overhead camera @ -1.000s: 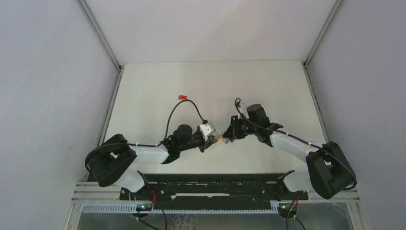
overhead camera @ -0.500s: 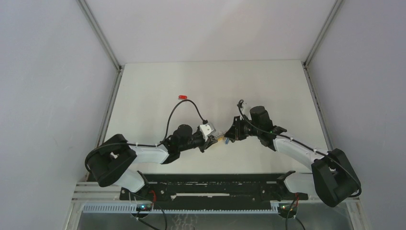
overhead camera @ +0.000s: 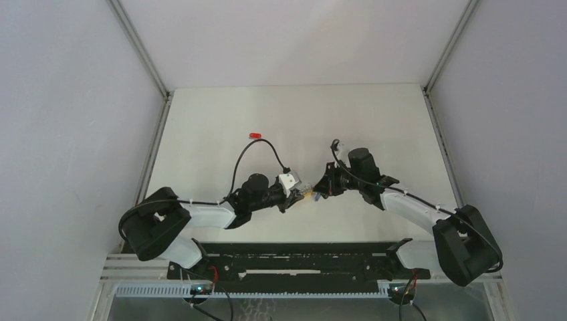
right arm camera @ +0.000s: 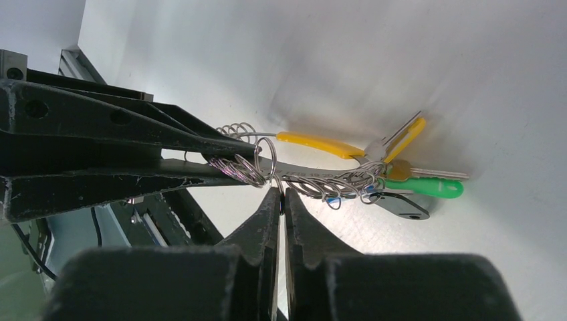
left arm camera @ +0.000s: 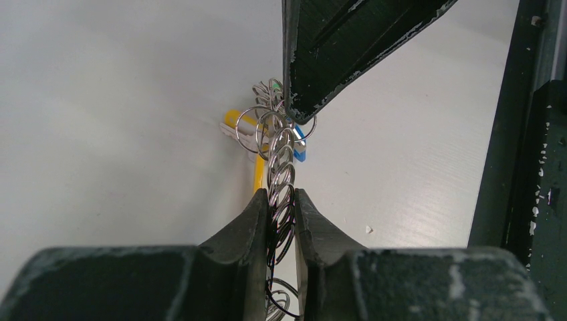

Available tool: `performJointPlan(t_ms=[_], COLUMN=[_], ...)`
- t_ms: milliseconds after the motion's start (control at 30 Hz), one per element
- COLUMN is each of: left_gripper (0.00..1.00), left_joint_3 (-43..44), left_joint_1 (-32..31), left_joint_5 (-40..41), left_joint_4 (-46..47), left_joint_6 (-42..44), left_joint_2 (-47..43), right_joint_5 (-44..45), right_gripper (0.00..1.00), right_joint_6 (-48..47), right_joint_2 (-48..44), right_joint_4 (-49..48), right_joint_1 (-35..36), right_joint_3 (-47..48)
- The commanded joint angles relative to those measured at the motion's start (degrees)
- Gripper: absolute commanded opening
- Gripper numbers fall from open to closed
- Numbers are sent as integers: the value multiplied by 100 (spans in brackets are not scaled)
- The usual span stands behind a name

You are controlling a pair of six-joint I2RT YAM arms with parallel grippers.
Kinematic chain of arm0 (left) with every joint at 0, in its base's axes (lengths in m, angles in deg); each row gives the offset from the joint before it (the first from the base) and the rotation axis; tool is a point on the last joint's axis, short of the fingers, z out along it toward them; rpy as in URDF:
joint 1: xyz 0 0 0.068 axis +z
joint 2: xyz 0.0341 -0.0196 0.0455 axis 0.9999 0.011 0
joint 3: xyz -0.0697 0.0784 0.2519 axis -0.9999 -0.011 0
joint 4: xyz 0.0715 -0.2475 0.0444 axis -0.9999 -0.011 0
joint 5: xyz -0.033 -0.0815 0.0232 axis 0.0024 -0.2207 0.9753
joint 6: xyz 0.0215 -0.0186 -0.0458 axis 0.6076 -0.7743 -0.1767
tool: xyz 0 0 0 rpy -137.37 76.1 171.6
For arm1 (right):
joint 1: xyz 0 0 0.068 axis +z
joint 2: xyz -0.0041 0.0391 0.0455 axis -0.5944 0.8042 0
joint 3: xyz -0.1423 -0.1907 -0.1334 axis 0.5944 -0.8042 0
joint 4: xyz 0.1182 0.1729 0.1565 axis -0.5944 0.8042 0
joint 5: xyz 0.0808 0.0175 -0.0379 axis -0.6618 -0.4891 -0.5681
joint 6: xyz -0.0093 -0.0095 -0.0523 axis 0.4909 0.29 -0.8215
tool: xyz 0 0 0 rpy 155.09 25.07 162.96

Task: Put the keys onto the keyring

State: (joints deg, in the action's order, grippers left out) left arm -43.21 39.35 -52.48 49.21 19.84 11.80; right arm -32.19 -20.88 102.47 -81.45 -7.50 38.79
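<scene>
The keyring (left arm camera: 281, 175), a coil of thin wire loops, is clamped between my left gripper's (left arm camera: 281, 197) shut fingers just above the table. From its far end hang keys: yellow (right arm camera: 314, 143), green (right arm camera: 428, 187), blue (left arm camera: 299, 148), and a black tag (right arm camera: 401, 204). My right gripper (right arm camera: 281, 194) is shut, its tips pinching the bottom of one wire loop (right arm camera: 265, 159) of the coil. From above, both grippers meet at the table's near middle, left gripper (overhead camera: 299, 190) facing right gripper (overhead camera: 319, 192). One red key (overhead camera: 254, 135) lies alone on the table, farther back and left.
The white table (overhead camera: 374, 120) is walled on three sides. A black rail (overhead camera: 294, 257) runs along the near edge behind the arm bases. The left arm's cable (overhead camera: 257, 148) loops above the table between the red key and the left gripper.
The right gripper's jaws have closed onto a loop of the keyring, and the right arm has shifted slightly. The left gripper and keyring have stayed put.
</scene>
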Motion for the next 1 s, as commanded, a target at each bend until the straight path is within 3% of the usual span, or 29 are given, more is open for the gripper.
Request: performJointPlan(t_ms=[0,300,533,633,800,967], left_gripper=[11,10,13,23,49,62], left_joint_3=[277,117,-142,-413,-955,-1237], left_joint_1=[-27,-25,-33,-37,-34,61], left_joint_5=[-73,80,151,163,159,241], left_joint_4=[-70,317,903,1320,2091,1690], left_joint_6=[-71,-680,-1382,-1682,-2075,-1916], left_joint_2=[-120,-330,-686,-828,-1243,-2353], right_joint_5=[73,1086,1873,1933,1614,1154], right_gripper=[0,0,0,0,0,0], right_joint_6=[-226,-1003,-1571,-1828,-2548,-3082], right_joint_2=[-163,-982,-1080,-1176,-1338,-1668], right_joint_4=[-82,480,194,57,-115,-415], right_joint_1=[30,197,713,834,1014,1107], right_joint_3=[132,547,616,621,608,585])
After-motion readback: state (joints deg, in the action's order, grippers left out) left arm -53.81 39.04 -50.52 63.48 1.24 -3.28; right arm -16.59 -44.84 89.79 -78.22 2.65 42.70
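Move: The keyring is held by both hands: its coil's middle lies almost at the right hand, within about 1 cm, and some 5 cm right, 1 cm ahead and 1 cm below the left hand. The bunch of keys lies beyond, about 2 cm ahead, 3 cm right and 4 cm below the right hand. On the table, the red key lies roughly 17 cm ahead, 19 cm left and 8 cm below the right hand. The keyring is lifted by both hands together, the left pinching its coil and the right keeping one loop shut between its pads, until the left fingers open and let go; the left then backs off, up, back and to its left. Each hand rises about 7 cm; the left fingers tilt upward some 20 degrees, while the right wrist rolls about 30 degrees, its front side rising. ##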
